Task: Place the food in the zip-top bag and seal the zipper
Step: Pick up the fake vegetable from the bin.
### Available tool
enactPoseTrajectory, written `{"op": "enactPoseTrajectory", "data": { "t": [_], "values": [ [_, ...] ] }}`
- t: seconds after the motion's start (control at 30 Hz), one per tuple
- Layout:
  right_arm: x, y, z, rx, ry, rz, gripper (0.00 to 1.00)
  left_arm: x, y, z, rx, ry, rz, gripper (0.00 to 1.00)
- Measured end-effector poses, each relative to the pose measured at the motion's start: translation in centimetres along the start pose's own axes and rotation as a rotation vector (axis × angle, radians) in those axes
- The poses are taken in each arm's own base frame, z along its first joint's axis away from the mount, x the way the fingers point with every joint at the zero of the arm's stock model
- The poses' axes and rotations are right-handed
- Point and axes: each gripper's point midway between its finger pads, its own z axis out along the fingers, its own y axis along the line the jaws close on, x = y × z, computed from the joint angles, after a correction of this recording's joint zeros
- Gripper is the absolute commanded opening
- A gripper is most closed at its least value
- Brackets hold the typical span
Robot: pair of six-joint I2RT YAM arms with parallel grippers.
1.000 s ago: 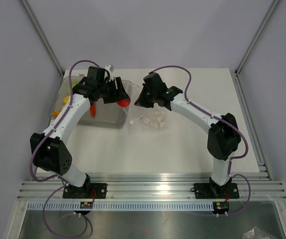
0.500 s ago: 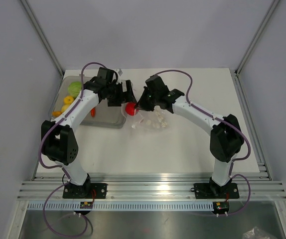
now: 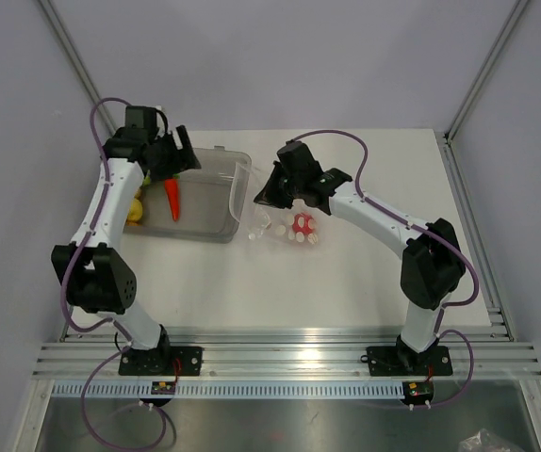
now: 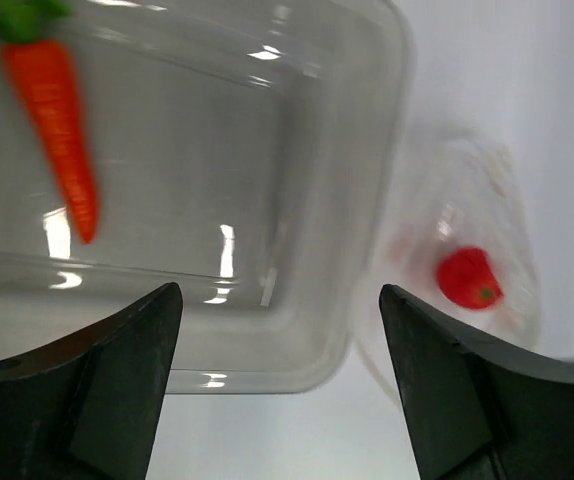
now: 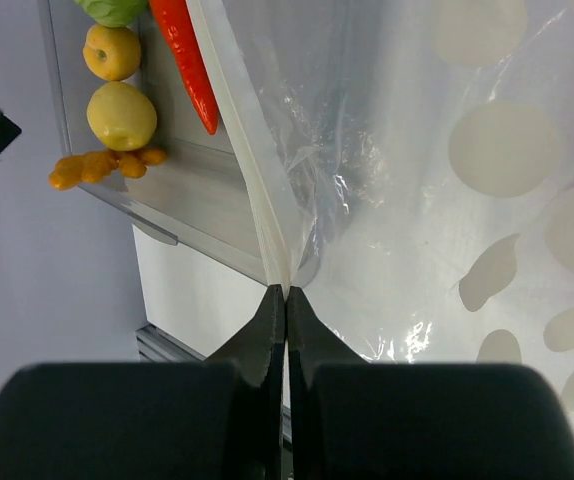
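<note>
The clear dotted zip-top bag (image 3: 289, 231) lies right of the bin, and the red piece (image 3: 302, 224) lies inside it; the piece also shows in the left wrist view (image 4: 469, 277). My right gripper (image 3: 265, 195) is shut on the bag's pale zipper strip (image 5: 252, 170) and holds the mouth edge up. My left gripper (image 3: 176, 160) is open and empty above the bin's far left part; its jaws (image 4: 279, 291) stand wide apart. In the bin lie the orange carrot (image 3: 172, 196), yellow round pieces (image 5: 122, 115) and green fruit (image 5: 117, 8).
The grey translucent rigid bin (image 3: 216, 231) stands at the table's left, its right wall close to the bag. Small orange pieces (image 5: 102, 165) lie in the bin's near corner. Frame posts rise at the table's back corners.
My left gripper carried the red piece from the bin to the bag mouth, let it go, and drew back left over the bin. The red piece now lies in the bag.
</note>
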Motion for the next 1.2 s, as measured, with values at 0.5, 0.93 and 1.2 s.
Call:
{"op": "enactPoseTrajectory", "data": {
  "t": [0.5,0.93,1.2],
  "values": [
    [0.1,-0.3,0.0,0.001,0.003,-0.059,0.00,-0.7,16.8,13.7,-0.450,0.146,-0.179,0.81],
    [0.0,-0.3,0.1,0.003,0.008,-0.078,0.00,-0.9,19.5,18.1,-0.457,0.183,-0.185,0.62],
    [0.3,-0.8,0.3,0.022,0.020,-0.078,0.00,-0.6,19.0,18.4,-0.429,0.195,-0.172,0.19]
  ]
}}
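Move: The carrot's middle lies about 7 cm ahead of the left hand, 12 cm to its left and 21 cm below, on the bin floor with its leafy end farthest out. The lettuce sits against that end, some 13 cm ahead and 20 cm left of the hand; the yellow apple is about 2 cm ahead and 26 cm left. From the right hand the carrot is roughly 11 cm ahead, 26 cm left and 17 cm lower. Down some 20 cm into the bin, the left hand swings quickly left about 13 cm and reaches forward some 12 cm to the carrot's leafy end, wrist turning counter-clockwise and tipping farther down, about 20 degrees each. With the descent nearly done, the open fingers close to about half their gap and pinch the carrot's thick end just below the leaves, beside the lettuce. ##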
